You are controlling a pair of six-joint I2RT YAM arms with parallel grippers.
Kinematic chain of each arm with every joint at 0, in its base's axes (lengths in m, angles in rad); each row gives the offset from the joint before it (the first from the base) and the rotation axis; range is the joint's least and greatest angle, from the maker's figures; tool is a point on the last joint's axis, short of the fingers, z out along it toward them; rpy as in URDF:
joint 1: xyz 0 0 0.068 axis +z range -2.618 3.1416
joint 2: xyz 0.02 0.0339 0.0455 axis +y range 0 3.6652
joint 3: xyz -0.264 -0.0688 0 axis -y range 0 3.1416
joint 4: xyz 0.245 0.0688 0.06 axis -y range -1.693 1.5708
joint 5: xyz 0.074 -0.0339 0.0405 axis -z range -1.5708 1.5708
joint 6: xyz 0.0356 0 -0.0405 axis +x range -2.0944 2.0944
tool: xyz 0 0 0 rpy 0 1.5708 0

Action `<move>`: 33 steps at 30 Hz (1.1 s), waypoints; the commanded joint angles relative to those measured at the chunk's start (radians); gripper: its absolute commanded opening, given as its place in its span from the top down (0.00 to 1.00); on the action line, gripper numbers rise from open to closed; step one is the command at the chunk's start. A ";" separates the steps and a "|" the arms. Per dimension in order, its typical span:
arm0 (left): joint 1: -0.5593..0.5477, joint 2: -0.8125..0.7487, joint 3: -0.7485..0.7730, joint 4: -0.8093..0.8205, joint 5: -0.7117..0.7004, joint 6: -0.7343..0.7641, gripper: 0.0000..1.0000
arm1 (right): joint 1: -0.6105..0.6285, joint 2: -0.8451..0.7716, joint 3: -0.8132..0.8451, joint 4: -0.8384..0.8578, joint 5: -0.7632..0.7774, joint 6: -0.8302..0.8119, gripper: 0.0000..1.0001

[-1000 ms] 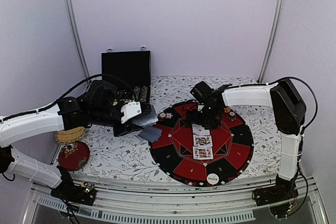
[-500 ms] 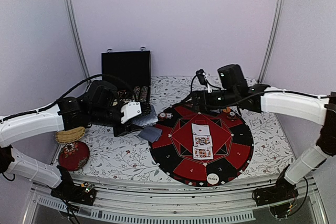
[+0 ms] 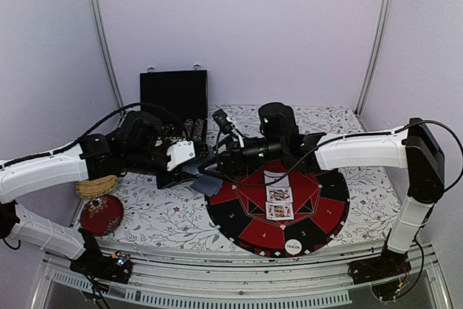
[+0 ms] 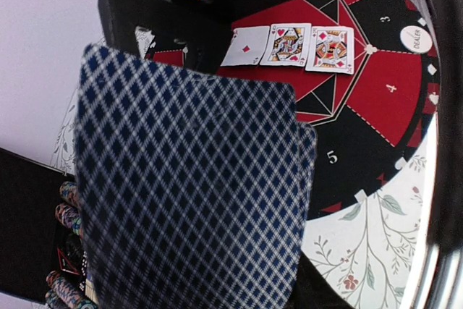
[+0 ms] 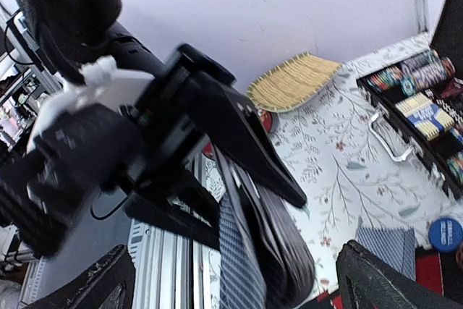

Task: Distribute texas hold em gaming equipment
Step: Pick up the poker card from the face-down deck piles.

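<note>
My left gripper [image 3: 189, 166] holds a stack of playing cards [image 3: 200, 167] with blue-and-white diamond backs. In the left wrist view the stack [image 4: 188, 193] hides the jaws. My right gripper [image 3: 215, 151] stands open right at the stack, its fingers on either side of the cards' edge [image 5: 242, 273]. One right finger [image 4: 155, 23] shows just beyond the stack. Three face-up cards [image 3: 279, 194] lie in a row at the centre of the red-and-black mat [image 3: 242, 231]. The white DEALER button [image 3: 293, 247] sits at the mat's near edge. Under the grippers one card [image 3: 207, 185] lies face down.
The black chip case [image 3: 173, 95] stands open at the back left, with striped chips [image 5: 412, 70] in its tray. A wicker tray [image 3: 96, 187] and a round red tray [image 3: 101, 215] lie at the far left. A blue button [image 5: 445, 233] rests next to the face-down card [image 5: 383, 240].
My right arm has swung left from above the mat's centre to the stack in my left gripper, and its jaws have opened a little wider. The left arm has not moved.
</note>
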 commanded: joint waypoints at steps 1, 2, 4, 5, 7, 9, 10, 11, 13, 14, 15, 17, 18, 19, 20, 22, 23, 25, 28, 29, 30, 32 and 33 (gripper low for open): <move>-0.017 -0.016 -0.005 0.012 0.013 0.007 0.53 | 0.009 0.052 0.077 0.055 0.045 -0.017 0.05; -0.017 -0.017 -0.005 0.013 0.012 0.006 0.53 | 0.008 0.065 0.088 0.038 0.072 -0.013 0.07; -0.018 -0.018 -0.005 0.013 0.013 0.006 0.53 | 0.008 0.084 0.114 -0.016 0.123 -0.013 0.16; -0.017 -0.019 -0.006 0.012 0.013 0.006 0.53 | 0.008 0.086 0.122 -0.042 0.139 -0.016 0.19; -0.018 -0.020 -0.005 0.013 0.013 0.006 0.54 | 0.007 0.072 0.118 -0.068 0.164 -0.027 0.28; -0.018 -0.020 -0.005 0.013 0.013 0.006 0.54 | 0.008 0.041 0.102 -0.083 0.189 -0.033 0.37; -0.017 -0.021 -0.005 0.012 0.014 0.006 0.54 | 0.008 0.024 0.092 -0.089 0.202 -0.035 0.40; -0.017 -0.021 -0.005 0.013 0.014 0.006 0.54 | 0.009 0.008 0.081 -0.091 0.210 -0.035 0.41; -0.018 -0.021 -0.005 0.013 0.015 0.006 0.54 | 0.008 -0.020 0.064 -0.098 0.218 -0.033 0.44; -0.017 -0.021 -0.005 0.013 0.015 0.005 0.54 | 0.008 -0.031 0.060 -0.102 0.222 -0.031 0.46; -0.018 -0.021 -0.005 0.013 0.015 0.006 0.54 | 0.008 -0.040 0.055 -0.108 0.227 -0.028 0.50; -0.018 -0.021 -0.005 0.013 0.014 0.006 0.54 | 0.008 -0.055 0.051 -0.122 0.235 -0.027 0.55; -0.018 -0.021 -0.005 0.013 0.013 0.006 0.54 | 0.008 -0.060 0.051 -0.130 0.236 -0.028 0.57; -0.019 -0.021 -0.004 0.013 0.013 0.006 0.54 | 0.008 -0.063 0.054 -0.139 0.235 -0.029 0.58; -0.019 -0.021 -0.004 0.013 0.012 0.007 0.54 | 0.008 -0.063 0.059 -0.151 0.232 -0.029 0.60; -0.019 -0.021 -0.004 0.013 0.011 0.005 0.54 | 0.009 -0.062 0.071 -0.182 0.218 -0.032 0.66; -0.018 -0.021 -0.004 0.013 0.010 0.005 0.54 | 0.008 -0.062 0.079 -0.196 0.212 -0.032 0.71; -0.019 -0.023 -0.005 0.013 0.007 0.005 0.54 | 0.008 -0.071 0.082 -0.221 0.212 -0.033 0.80; -0.019 -0.022 -0.006 0.014 0.007 0.006 0.54 | 0.007 -0.110 0.062 -0.245 0.239 -0.034 0.85; -0.019 -0.023 -0.006 0.014 0.008 0.007 0.54 | 0.008 -0.125 0.055 -0.251 0.248 -0.034 0.85; -0.018 -0.023 -0.006 0.014 0.008 0.006 0.54 | 0.008 -0.137 0.051 -0.258 0.252 -0.034 0.86; -0.018 -0.021 -0.006 0.014 0.009 0.006 0.54 | 0.009 -0.152 0.050 -0.278 0.250 -0.036 0.94; -0.019 -0.020 -0.005 0.014 0.009 0.006 0.54 | 0.009 -0.157 0.050 -0.290 0.248 -0.038 0.97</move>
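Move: The face-down deck is clamped in my left hand, its middle about 3 cm right, 2 cm ahead and slightly above that hand's point. From my right hand, open around its free end, the deck's middle lies about 4 cm left, level fore and aft, 1 cm lower. Some 20 cm below my right hand, the small face-down pile lies 9 cm ahead and 5 cm left; the ace is 12 cm ahead, 17 cm right. My left hand holds the deck still. I ease my open right hand forward about 3 cm and slightly left at first, closing from wide open to nearly shut until the fingers pinch the top card's free end. While still closing I draw back to the right some 3 cm, rising slightly and turning about 10 degrees clockwise, to slide the card along the deck. ##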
